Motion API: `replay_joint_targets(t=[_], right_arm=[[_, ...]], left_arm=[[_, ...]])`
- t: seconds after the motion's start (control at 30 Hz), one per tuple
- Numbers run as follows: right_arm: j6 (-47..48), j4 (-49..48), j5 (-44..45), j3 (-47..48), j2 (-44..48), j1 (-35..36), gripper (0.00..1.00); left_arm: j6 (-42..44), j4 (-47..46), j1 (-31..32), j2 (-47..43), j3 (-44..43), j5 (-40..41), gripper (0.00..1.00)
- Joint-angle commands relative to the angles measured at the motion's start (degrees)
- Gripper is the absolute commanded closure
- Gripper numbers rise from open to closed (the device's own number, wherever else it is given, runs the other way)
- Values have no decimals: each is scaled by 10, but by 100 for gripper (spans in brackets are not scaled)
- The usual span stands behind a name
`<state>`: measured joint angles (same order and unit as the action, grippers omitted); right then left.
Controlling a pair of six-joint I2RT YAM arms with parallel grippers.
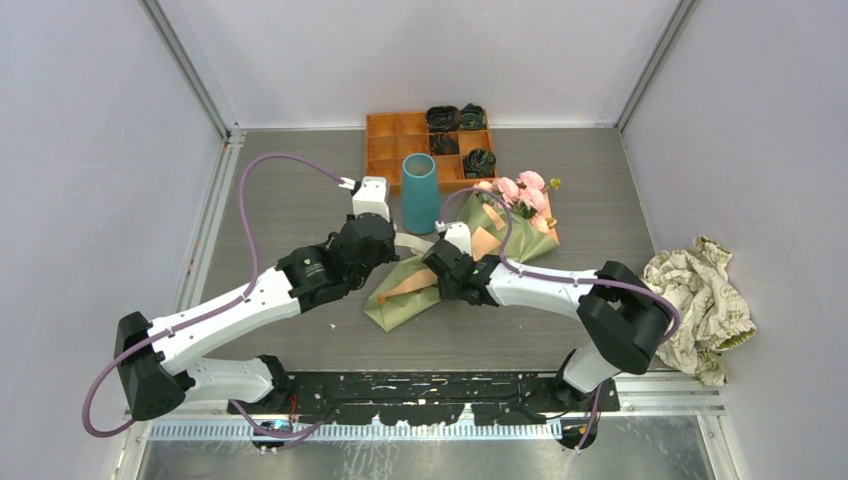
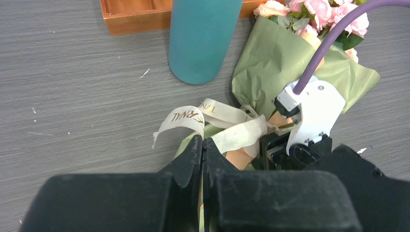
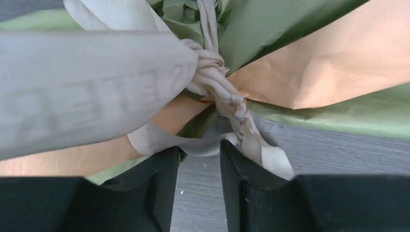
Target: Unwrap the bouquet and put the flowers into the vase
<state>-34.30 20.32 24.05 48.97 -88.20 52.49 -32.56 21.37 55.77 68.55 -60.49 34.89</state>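
Note:
The bouquet (image 1: 400, 300), a cone of olive-green and orange paper, lies across the table's middle, and its pink flowers (image 1: 522, 190) point toward the back right. A cream ribbon (image 2: 227, 135) is still knotted (image 3: 212, 72) around the cone. My left gripper (image 2: 203, 141) is shut, with a ribbon tail pinched at its tips. My right gripper (image 3: 199, 147) is open at the knot, and a ribbon strip runs across the gap between its tips. The teal vase (image 1: 420, 193) stands upright just behind both grippers.
An orange compartment tray (image 1: 385, 150) holding dark rosette lumps (image 1: 442, 118) sits behind the vase at the back. A crumpled cream patterned paper wad (image 1: 700, 300) lies at the right edge. Grey walls close in the left, right and back.

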Motion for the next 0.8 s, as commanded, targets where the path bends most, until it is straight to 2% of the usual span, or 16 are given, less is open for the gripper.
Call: replay_joint_targets(t=[0.0, 0.1, 0.27, 0.57, 0.77], right_arm=[[23, -40, 7, 15, 2, -27, 63], [34, -32, 7, 20, 16, -32, 81], [29, -10, 1, 20, 53, -32, 98], [-7, 49, -8, 0, 173, -31, 99], [-9, 78, -22, -6, 212, -31, 97]], left_arm=[[-6, -9, -3, -9, -9, 16, 100], [-7, -8, -4, -8, -9, 16, 100], [-11, -12, -3, -6, -7, 15, 100], [-14, -17, -4, 8, -10, 2, 100], [-22, -24, -4, 19, -12, -13, 100]])
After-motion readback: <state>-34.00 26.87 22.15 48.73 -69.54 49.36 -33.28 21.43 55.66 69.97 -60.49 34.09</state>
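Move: The open right hand has the ribbon loop some 2 cm ahead and 1 cm to its right, at about its own height. From that hand the vase stands roughly 8 cm ahead and 4 cm left; the flowers lie about 11 cm ahead and 13 cm right. The left hand already grips one ribbon end, with the loop about 8 cm to its right, level fore and aft, and some 20 cm below. The right hand edges forward, pinches the ribbon loop near the knot, then pulls it up about 8 cm. ##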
